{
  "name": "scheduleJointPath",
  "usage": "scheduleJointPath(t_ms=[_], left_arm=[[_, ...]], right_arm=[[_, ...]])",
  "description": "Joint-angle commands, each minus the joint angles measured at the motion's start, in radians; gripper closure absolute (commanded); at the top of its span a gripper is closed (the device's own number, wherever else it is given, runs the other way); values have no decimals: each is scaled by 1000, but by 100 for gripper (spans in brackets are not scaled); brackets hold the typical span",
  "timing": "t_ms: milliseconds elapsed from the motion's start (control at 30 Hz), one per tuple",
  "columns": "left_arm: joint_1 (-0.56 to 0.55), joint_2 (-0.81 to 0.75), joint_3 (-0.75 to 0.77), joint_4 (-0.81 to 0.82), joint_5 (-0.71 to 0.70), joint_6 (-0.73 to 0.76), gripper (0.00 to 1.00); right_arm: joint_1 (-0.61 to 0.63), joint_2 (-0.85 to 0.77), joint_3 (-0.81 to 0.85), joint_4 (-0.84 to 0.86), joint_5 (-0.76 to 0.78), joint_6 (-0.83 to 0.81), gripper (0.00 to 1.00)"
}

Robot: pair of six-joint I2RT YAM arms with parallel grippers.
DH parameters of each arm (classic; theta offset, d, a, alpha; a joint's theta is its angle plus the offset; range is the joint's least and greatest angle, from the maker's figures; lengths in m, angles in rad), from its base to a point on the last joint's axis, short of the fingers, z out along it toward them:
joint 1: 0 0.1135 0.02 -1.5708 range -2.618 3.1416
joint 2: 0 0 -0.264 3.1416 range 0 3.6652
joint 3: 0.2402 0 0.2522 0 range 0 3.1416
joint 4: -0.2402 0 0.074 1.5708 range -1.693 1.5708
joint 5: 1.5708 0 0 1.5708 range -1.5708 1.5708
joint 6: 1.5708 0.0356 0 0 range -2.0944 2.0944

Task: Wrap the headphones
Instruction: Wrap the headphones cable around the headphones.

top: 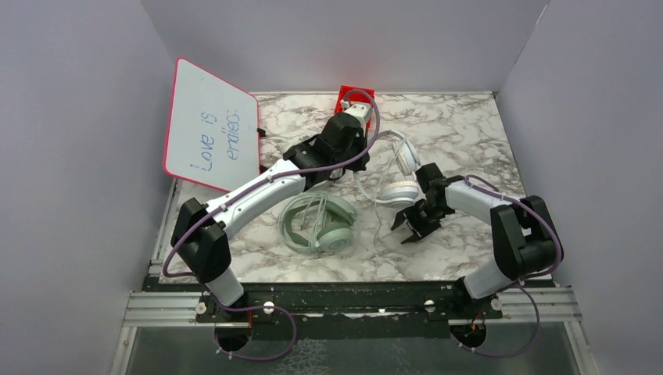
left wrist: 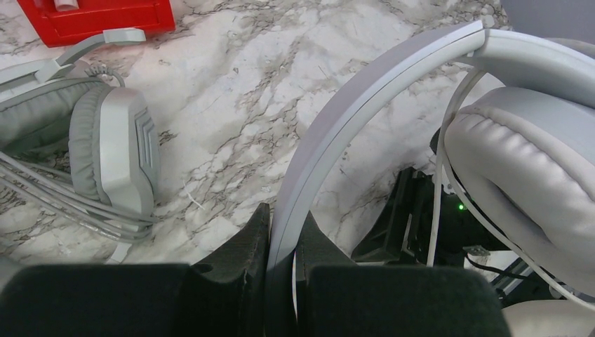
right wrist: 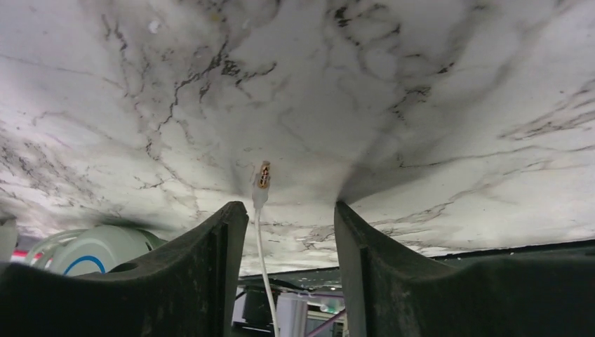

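My left gripper is shut on the headband of the plain white headphones, held above the marble top at the back middle; an ear cup hangs at the right. Their thin white cable runs down between the fingers of my right gripper, closer to the left finger, with the gold plug just past the fingertips. Those jaws stand apart, not touching the cable. The mint-green headphones lie with their cable coiled on them. A grey-white headset lies beside the left gripper.
A red box stands at the back wall. A pink-rimmed whiteboard leans at the back left. Grey walls close in the marble table on three sides. The mint-green ear cup lies just left of the right gripper.
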Motion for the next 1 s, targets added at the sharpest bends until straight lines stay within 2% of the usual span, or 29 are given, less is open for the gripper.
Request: scheduleJointPath(t_ms=[0, 400, 567, 633, 667, 767, 967], left_arm=[[0, -67, -4, 70, 29, -20, 100], [-2, -83, -25, 89, 55, -24, 100], [-3, -92, -34, 93, 59, -23, 100], [-1, -93, -34, 93, 62, -22, 100], [-2, -94, -34, 94, 64, -21, 100], [-2, -98, -34, 95, 99, -12, 100], [-8, -150, -90, 152, 231, 60, 100]], right_arm=[[14, 28, -11, 21, 45, 102, 49], [28, 105, 7, 22, 103, 175, 55], [31, 136, 30, 17, 124, 182, 83], [30, 140, 30, 23, 118, 183, 98], [30, 138, 32, 26, 115, 180, 100], [31, 100, 51, 57, 129, 118, 100], [-36, -151, 24, 379, 95, -181, 100]])
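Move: The white cable's plug lies just ahead of the right fingertips, about 1 cm forward, 2 cm left and 1 cm below the hand point, between the open fingers and nearer the left one. The white headphones' near ear cup hangs roughly 5 cm ahead, 1 cm left and 12 cm up; the green headphones lie about 22 cm left and 2 cm ahead, some 2 cm higher. From the left hand, the plug is about 12 cm back, 8 cm right and 22 cm below. The right hand, fingers pointing down close above the table, eases about 1 cm left and slightly down while its wrist turns some 10 degrees clockwise, then shuts fully and pinches the thin white cable right behind the plug. With the plug poking out past the closed tips, it sets off quickly forward about 3 cm and begins to rise, its fingertips starting to swing forward, while the left hand keeps its grip on the white headphones' headband and draws back about 2 cm, mostly at the very end. ##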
